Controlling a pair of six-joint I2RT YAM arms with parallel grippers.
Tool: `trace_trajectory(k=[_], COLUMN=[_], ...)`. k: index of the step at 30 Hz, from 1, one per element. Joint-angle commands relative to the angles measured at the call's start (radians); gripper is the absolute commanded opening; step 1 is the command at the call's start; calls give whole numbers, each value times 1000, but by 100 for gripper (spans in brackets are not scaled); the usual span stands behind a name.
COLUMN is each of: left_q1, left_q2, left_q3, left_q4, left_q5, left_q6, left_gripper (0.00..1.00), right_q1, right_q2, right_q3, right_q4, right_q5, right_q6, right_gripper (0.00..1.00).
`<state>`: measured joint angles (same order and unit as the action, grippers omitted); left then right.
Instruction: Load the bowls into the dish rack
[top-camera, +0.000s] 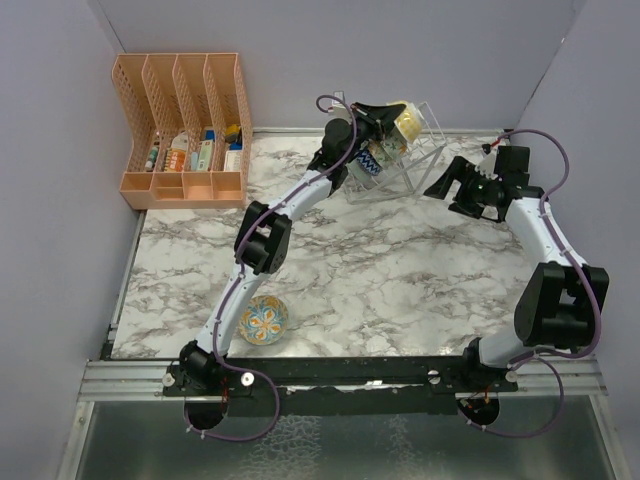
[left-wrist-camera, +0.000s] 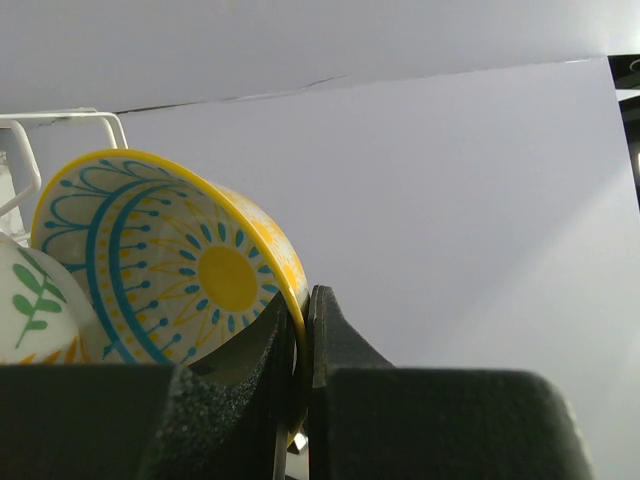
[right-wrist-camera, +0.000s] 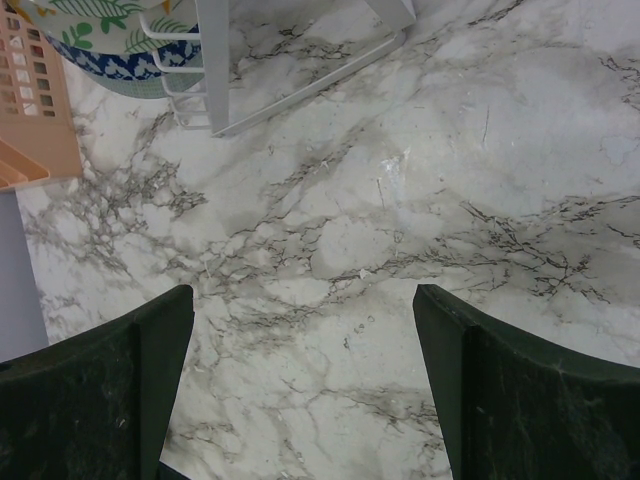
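Observation:
My left gripper is shut on the rim of a yellow bowl with blue sun-ray lines, holding it on edge over the clear wire dish rack. The rim is pinched between the two black fingers. Beside it a cream bowl with green leaves stands in the rack, whose white wire shows above. More bowls stand in the rack slots. A blue-orange bowl lies on the marble near the left arm's base. My right gripper hangs open over bare marble, right of the rack.
An orange plastic slotted organizer with small items stands at the back left corner. Purple walls close in the back and both sides. The marble tabletop ends at a metal rail along the near edge.

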<state>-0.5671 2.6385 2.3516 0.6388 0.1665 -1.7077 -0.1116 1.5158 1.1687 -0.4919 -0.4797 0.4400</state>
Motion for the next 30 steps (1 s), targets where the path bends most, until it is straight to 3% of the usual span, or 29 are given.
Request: trace_trajectory(k=[1,9,19,30], left_q1=[8,16,26,37], left_q2=[25,36,23,-33], left_q3=[63,87,93,95], left_q4=[39,-6,-61,-203], left_q5=[-11,-5,12,35], left_q6=[-19,-3,25,100], left_gripper=[0,0,25,33], right_q1=[-8,-8,-10,-10], right_q2=[14,18,32,38], right_q3=[-3,-1,4,16], right_q4=[38,38,37,33], right_q5=[12,12,9,0], right_q6=[-14,-16,-16,-14], right_gripper=[91,91,91,91])
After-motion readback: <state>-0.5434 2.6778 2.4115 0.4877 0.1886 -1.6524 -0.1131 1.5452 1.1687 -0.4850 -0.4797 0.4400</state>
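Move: The left hand holds the yellow bowl by its rim just over the dish rack. The bowl's place in the rack has its middle about 2 cm ahead of this hand, 3 cm to its right and 8 cm below. Already racked, the floral bowl lies some 1 cm back, 1 cm left and 9 cm down, and the blue zigzag bowl about 4 cm back, 5 cm left and 10 cm down. From the idle right hand, that place lies roughly 17 cm ahead, 13 cm left and 7 cm higher. Still pinching the yellow bowl's rim, the left hand lowers it nearly 4 cm into the dish rack next to the floral bowl, easing about 2 cm forward as it sinks, while the fingertips tip down slightly, by some 5 degrees. About halfway through, with most of the drop done, the fingers start to part and open to roughly a third, letting go of the rim but staying around it, one finger still close against it. ##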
